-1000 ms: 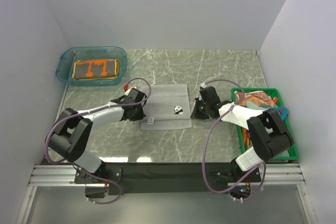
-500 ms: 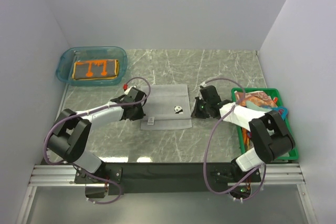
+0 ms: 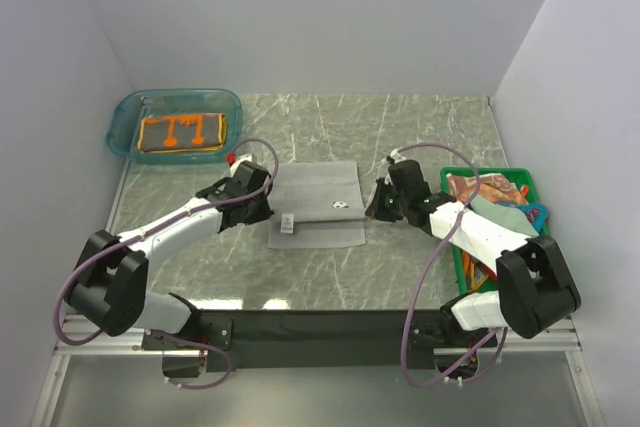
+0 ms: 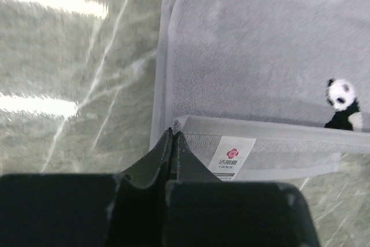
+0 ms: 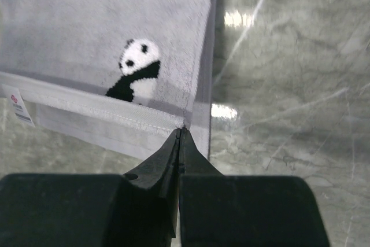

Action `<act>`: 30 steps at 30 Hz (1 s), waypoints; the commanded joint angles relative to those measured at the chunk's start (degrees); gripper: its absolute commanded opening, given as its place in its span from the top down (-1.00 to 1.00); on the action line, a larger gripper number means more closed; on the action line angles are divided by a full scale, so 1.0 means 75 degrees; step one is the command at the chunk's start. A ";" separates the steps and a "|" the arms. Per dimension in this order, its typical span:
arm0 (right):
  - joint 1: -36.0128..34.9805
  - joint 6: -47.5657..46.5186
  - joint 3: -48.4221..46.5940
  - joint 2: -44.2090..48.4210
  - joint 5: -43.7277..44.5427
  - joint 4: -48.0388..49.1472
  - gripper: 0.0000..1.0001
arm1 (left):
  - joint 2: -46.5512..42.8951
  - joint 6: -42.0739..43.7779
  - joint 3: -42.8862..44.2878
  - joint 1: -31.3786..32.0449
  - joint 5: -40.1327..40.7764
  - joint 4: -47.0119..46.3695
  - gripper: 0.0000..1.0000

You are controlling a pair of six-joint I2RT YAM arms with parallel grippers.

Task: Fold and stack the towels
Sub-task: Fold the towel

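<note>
A pale grey-white towel (image 3: 318, 187) with a small panda (image 5: 134, 73) lies spread on the marble table. Its near edge is raised and turned toward the far side, so the white label (image 4: 229, 158) on the underside shows. My left gripper (image 3: 262, 210) is shut on the raised near-left corner (image 4: 172, 131). My right gripper (image 3: 379, 209) is shut on the raised near-right corner (image 5: 181, 129). An orange-brown towel (image 3: 182, 132) lies folded in the teal tub at the back left. Red patterned and pale green towels (image 3: 487, 192) sit bunched in the green crate on the right.
The clear teal tub (image 3: 122, 117) stands at the back left by the wall. The green crate (image 3: 553, 282) runs along the right side under the right arm. Grey walls close in the left, back and right.
Both arms have risen, carrying the towel's near edge almost straight up. The folded edge now partly covers the panda in the top view.
</note>
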State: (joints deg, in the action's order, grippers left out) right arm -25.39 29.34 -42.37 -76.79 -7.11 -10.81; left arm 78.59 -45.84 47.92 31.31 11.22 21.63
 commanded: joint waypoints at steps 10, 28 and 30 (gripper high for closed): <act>-0.0037 0.0096 0.0669 -0.0776 0.0046 0.0304 1.00 | 0.0572 -0.0192 -0.0870 -0.0015 -0.0113 -0.0621 0.99; -0.0962 -0.1685 -0.0618 0.0525 -0.0270 -0.1009 -0.06 | -0.1185 -0.0064 -0.0297 0.0068 -0.0371 0.0279 -0.54; -0.1137 -0.1978 -0.0900 0.0186 -0.0493 -0.0996 -0.06 | -0.1232 -0.0016 -0.0028 0.0068 -0.0325 0.0420 -0.54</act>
State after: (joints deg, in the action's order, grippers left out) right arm -32.38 19.75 -44.80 -73.73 -9.28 -17.47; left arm 70.11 -47.35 43.75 31.59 8.45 22.22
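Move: Both hands hold the top layer's raised near edge at its ends. The near left corner of the towel's bottom layer lies about 6 cm back of the left hand and 7 below; its near right corner lies likewise from the right hand. The white label is some 4 cm right and 1 back of the left hand; the panda is about 6 cm left and 3 ahead of the right. Both hands lower the towel's edge about 6 cm while drawing back, then open, let go and rise 7. ##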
